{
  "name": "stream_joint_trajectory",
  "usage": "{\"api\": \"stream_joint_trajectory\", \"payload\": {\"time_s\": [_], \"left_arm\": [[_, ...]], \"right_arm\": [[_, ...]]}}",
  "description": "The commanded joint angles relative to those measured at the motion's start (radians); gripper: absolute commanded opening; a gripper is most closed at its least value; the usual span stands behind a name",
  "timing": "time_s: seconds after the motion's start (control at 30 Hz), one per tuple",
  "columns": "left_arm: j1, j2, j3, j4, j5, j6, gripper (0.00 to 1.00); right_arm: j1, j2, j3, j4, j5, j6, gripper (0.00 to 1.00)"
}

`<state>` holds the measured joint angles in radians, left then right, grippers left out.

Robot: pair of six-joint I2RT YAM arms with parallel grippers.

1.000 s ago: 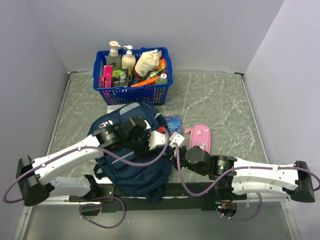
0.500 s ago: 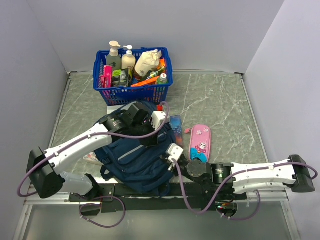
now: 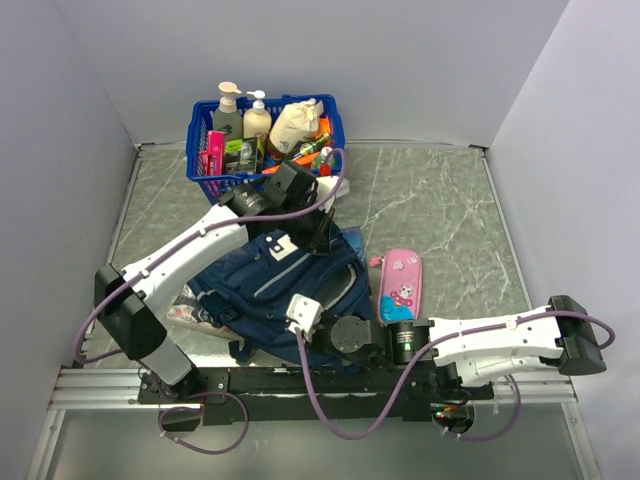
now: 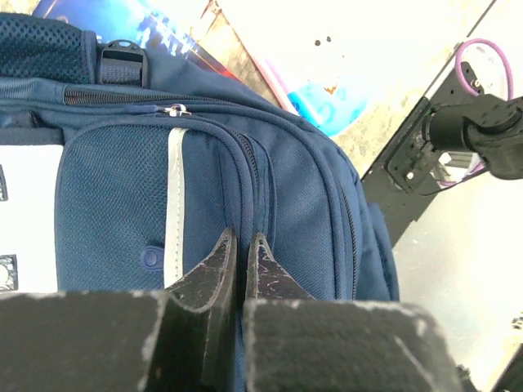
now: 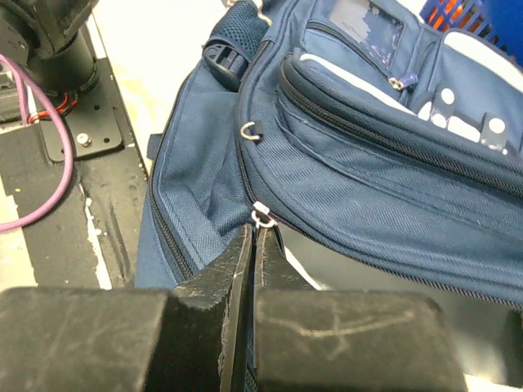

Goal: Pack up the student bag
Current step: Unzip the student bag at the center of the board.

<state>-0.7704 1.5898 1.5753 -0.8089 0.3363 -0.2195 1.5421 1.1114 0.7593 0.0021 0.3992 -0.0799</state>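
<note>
The student bag (image 3: 265, 285), a navy backpack with white patches and a pale stripe, lies across the near middle of the table. My left gripper (image 3: 325, 232) sits at the bag's far right corner. In the left wrist view its jaws (image 4: 243, 238) are shut, pinching a ridge of bag fabric (image 4: 294, 196) beside a zipper line. My right gripper (image 3: 305, 322) is at the bag's near edge. In the right wrist view it (image 5: 254, 233) is shut on a small metal zipper pull (image 5: 261, 217) of the bag (image 5: 368, 180).
A blue mesh basket (image 3: 262, 185) of bottles and packets stands at the back. A pink pencil case (image 3: 400, 285) lies right of the bag, a blue packet (image 3: 350, 243) just behind it. A flat item (image 3: 185, 315) pokes out under the bag's left side.
The left gripper has moved toward the back, drawing the bag's far end with it. The right gripper has slid left along the bag's near edge. Both stayed shut.
</note>
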Motion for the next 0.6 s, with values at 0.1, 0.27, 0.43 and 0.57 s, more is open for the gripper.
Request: {"api": "stream_joint_trajectory", "payload": {"time_s": [0.1,0.27,0.43,0.57], "left_arm": [[0.06,0.045,0.178,0.336,-0.077,-0.109,0.01],[0.057,0.084,0.212,0.363,-0.057,-0.123,0.01],[0.059,0.085,0.206,0.366,-0.011,-0.12,0.01],[0.06,0.033,0.135,0.356,-0.043,-0.058,0.01]], "right_arm": [[-0.004,0.162,0.12,0.104,-0.197,-0.066,0.0],[-0.022,0.322,0.231,0.137,-0.226,-0.101,0.0],[-0.027,0.392,0.322,0.136,-0.191,-0.11,0.0],[-0.028,0.303,0.292,0.113,-0.137,-0.104,0.0]]}}
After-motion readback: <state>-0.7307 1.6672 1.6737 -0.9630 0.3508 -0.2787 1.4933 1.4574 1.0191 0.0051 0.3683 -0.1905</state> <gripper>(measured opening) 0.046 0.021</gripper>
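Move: The right hand grips the bag's zip pull; the D-ring it is drawn towards lies about 8 cm left and 3 ahead of it, slightly lower. The strap buckle is roughly 16 cm left, 4 ahead and 6 lower; the grey-lined opening is some 8 cm ahead and 6 right, about 2 lower. The left hand grips a fold of the bag; the D-ring lies about 13 cm back, 10 left and 5 below it. The right hand, still pinching the zip pull, draws it left towards the D-ring by about 7 cm, easing some 2 cm forward as well; it rises a touch, then sinks about 1 cm below where it began, fades out at the end of the stroke, and tilts a little on the way. The left hand holds the fold shut in its fingers as the anchor, shifting only about 1 cm left and 1 cm down while its wrist tips roughly 10 degrees. ##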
